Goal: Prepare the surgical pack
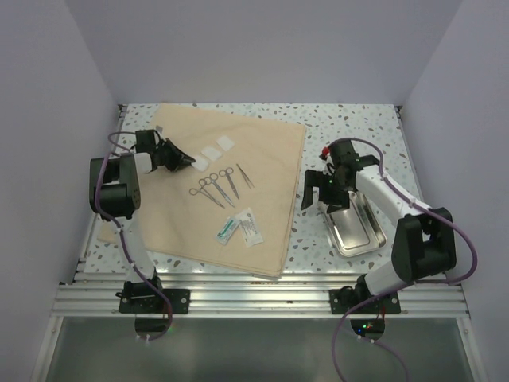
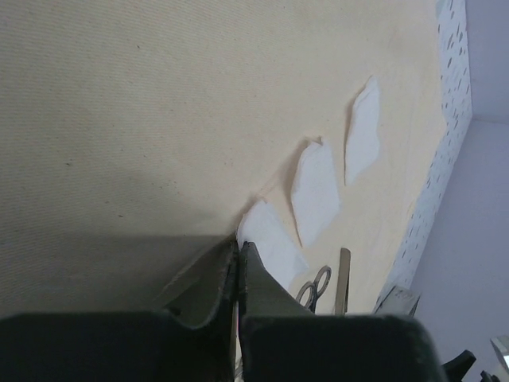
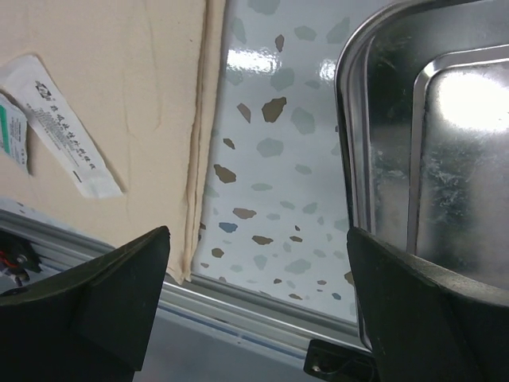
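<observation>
The tan cloth sheet (image 1: 171,231) (image 2: 119,95) lies flat on the left of the table. On it are three white gauze squares (image 1: 225,143) (image 2: 314,191), scissors (image 1: 208,191) (image 2: 314,286), forceps (image 1: 229,183), tweezers (image 1: 245,176) and two sealed packets (image 1: 238,228) (image 3: 64,119). My left gripper (image 1: 189,161) (image 2: 237,247) is shut, its tips down on the cloth at the edge of the nearest gauze square (image 2: 274,243); whether it pinches the gauze I cannot tell. The steel tray (image 1: 355,227) (image 3: 429,119) sits empty on the right. My right gripper (image 1: 320,199) (image 3: 256,239) is open above bare table between cloth and tray.
An aluminium rail (image 1: 254,294) runs along the near edge of the speckled table (image 1: 350,127). Grey walls close the space on the left, right and back. The cloth's right hem (image 3: 195,159) lies close to the tray's left rim.
</observation>
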`<state>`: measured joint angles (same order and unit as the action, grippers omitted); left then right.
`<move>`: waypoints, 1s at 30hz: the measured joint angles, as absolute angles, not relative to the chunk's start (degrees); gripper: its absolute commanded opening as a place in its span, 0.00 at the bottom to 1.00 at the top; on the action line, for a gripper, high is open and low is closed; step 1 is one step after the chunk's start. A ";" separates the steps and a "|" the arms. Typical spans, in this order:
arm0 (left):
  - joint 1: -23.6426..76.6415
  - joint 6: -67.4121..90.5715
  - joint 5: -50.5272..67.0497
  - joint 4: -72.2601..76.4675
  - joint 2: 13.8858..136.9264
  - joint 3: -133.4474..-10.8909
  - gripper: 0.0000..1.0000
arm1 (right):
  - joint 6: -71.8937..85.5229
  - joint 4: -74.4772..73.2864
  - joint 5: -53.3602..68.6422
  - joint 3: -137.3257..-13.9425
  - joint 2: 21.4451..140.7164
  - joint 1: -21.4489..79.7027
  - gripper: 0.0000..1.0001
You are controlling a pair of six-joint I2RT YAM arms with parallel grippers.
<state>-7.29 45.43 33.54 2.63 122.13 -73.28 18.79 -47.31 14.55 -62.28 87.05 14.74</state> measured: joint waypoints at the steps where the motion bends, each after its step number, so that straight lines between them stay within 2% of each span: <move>1: -7.20 45.34 33.58 2.57 122.10 -73.25 0.00 | 18.70 -47.31 14.63 -62.76 87.07 14.74 0.95; 6: -4.84 43.40 32.73 -1.54 115.28 -69.95 0.00 | 17.80 -46.57 17.93 -65.17 87.05 14.76 0.94; 13: 4.64 40.47 33.26 -6.44 87.42 -58.81 0.00 | 17.56 -40.93 28.36 -65.67 86.83 18.44 0.95; 18: 6.39 39.35 39.38 -7.49 69.93 -49.82 0.00 | 17.02 -36.01 38.24 -66.57 86.83 24.32 0.96; 24: 9.23 39.24 47.05 -10.98 56.77 -41.76 0.00 | 17.54 -27.68 50.54 -67.75 85.12 29.87 0.96; 30: 10.22 40.12 53.47 -11.00 48.53 -38.70 0.00 | 18.87 -23.16 55.72 -68.66 84.60 34.24 0.91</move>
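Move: Pinched by its near corner in the left fingers, the gauze has its middle some 3 cm to their right; a second gauze lies about 4 cm ahead and 7 cm right, the nearest scissors 14 cm back and 6 cm right. The green packet it is carried over is roughly 28 cm back and 14 cm right. From the right hand that packet is 5 cm back, 25 cm left, 8 cm below; the white packet 4 cm back, 19 cm left; the tray 12 cm right, 3 cm back. Keeping its shut pinch, the left hand peels the gauze up off the cloth and sweeps it about 30 cm back, 20 cm up and 15 cm right over the instruments, fingers swinging to point right, nearly level. The empty right hand, fingers wide, comes some 20 cm left, 15 cm up and a little back to meet it above the packets, turning until its fingers point left. ##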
